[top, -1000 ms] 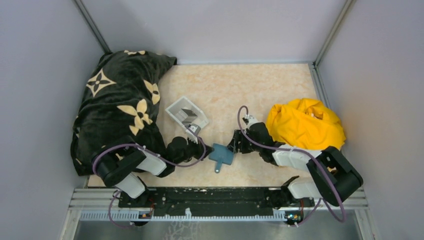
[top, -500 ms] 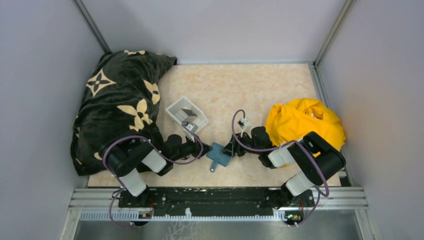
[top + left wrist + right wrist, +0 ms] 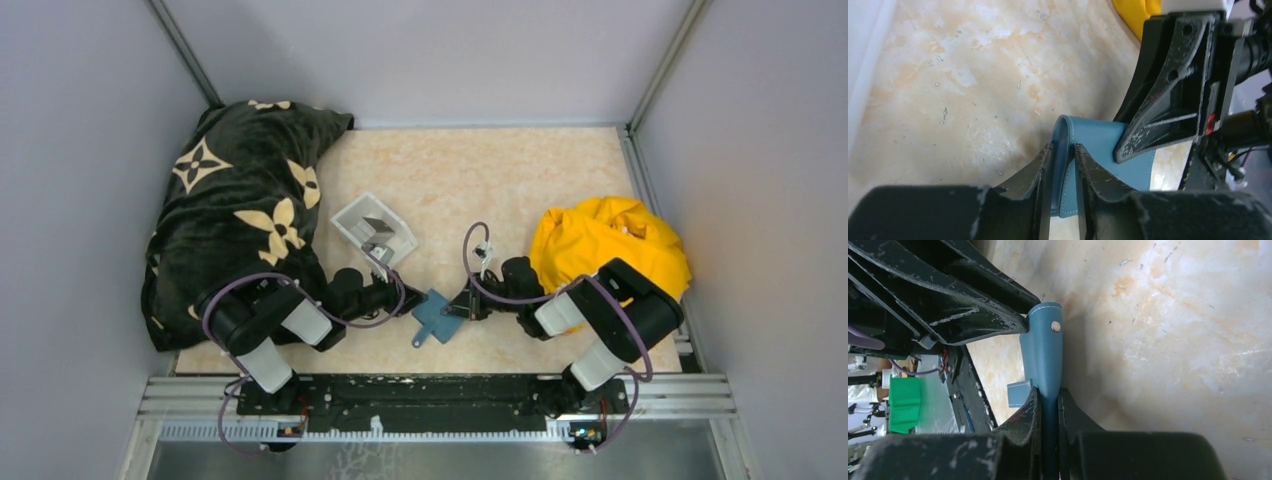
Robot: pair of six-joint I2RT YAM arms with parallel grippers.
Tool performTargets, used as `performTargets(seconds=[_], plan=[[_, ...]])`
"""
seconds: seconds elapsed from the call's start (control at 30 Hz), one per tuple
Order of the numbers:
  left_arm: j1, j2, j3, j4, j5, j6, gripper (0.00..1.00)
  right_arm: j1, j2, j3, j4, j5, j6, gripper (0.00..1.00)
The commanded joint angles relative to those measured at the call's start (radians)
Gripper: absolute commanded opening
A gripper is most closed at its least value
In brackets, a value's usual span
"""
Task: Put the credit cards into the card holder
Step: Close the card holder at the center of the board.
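The teal card holder (image 3: 437, 316) sits between my two grippers near the table's front middle, its strap tab pointing to the front. My left gripper (image 3: 408, 304) holds its left edge, and in the left wrist view a raised flap of the card holder (image 3: 1064, 150) stands between the left gripper (image 3: 1063, 156) fingers. My right gripper (image 3: 458, 308) is shut on the right edge. In the right wrist view the card holder (image 3: 1045, 345) with its snap stud is pinched by the right gripper (image 3: 1049, 396). Grey credit cards (image 3: 377, 229) lie in the clear-white tray (image 3: 349, 216).
A black blanket with tan flower shapes (image 3: 240, 210) covers the left side. A yellow cloth (image 3: 610, 245) is bunched at the right, just behind the right arm. Grey walls enclose the table, and a black rail (image 3: 420, 390) runs along the front edge.
My right gripper has closed on the card holder's right edge. The card holder has shifted slightly and turned between the two grippers. The left arm has barely moved.
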Motion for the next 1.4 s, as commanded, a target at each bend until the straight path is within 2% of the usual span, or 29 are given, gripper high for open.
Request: performTargets(seconds=[0.0,0.2,0.37,0.5,0.67,0.83,0.97,1.13,1.23,1.37], plan=[[0.007,-0.111,0.015,-0.084,-0.09,-0.062,0.33,0.019,-0.1,0.015,-0.158,0.033,-0.048,0.0],[0.002,-0.331,0.102,-0.47,-0.203,-0.121,0.48,0.018,-0.377,0.173,-0.605,0.24,-0.187,0.0],[-0.022,-0.417,0.19,-0.662,-0.247,-0.15,0.49,0.023,-0.526,0.3,-0.874,0.467,-0.284,0.0],[-0.035,-0.452,0.203,-0.735,-0.279,-0.187,0.49,0.072,-0.55,0.371,-1.005,0.717,-0.349,0.0],[-0.041,-0.487,0.182,-0.798,-0.319,-0.224,0.49,0.229,-0.467,0.45,-1.094,1.07,-0.409,0.0],[-0.043,-0.529,0.151,-0.84,-0.362,-0.247,0.49,0.401,-0.29,0.531,-1.169,1.39,-0.385,0.0],[-0.044,-0.58,0.117,-0.875,-0.402,-0.272,0.49,0.475,-0.172,0.591,-1.226,1.5,-0.33,0.0],[-0.045,-0.639,0.072,-0.909,-0.439,-0.302,0.49,0.567,-0.035,0.656,-1.264,1.508,-0.25,0.0],[-0.045,-0.671,0.044,-0.923,-0.453,-0.319,0.49,0.614,0.066,0.707,-1.309,1.509,-0.175,0.11],[-0.044,-0.701,0.026,-0.944,-0.464,-0.325,0.49,0.678,0.146,0.762,-1.339,1.502,-0.123,0.34]])
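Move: The right fingers already pinch the card holder, its middle some 2 cm left, 1 cm back and 1 cm below them; the bare board it is taken over lies about 5 cm ahead, 2 cm right and 3 cm down. From the left hand, still at its other edge, the holder's middle is 4 cm back, 3 cm right and 2 cm lower; the white tray is 12 cm ahead and 9 cm left, about 3 cm lower. The left fingers come free of the card holder's edge, opening to about half; that hand rises some 8 cm, then sinks and draws left, away. Keeping its pinch, the right hand lifts the holder about 10 cm, forward and to the right, rolls some 80 degrees until its left-pointing fingers aim forward and down, then lowers 7 cm, swings back left and begins to open. ##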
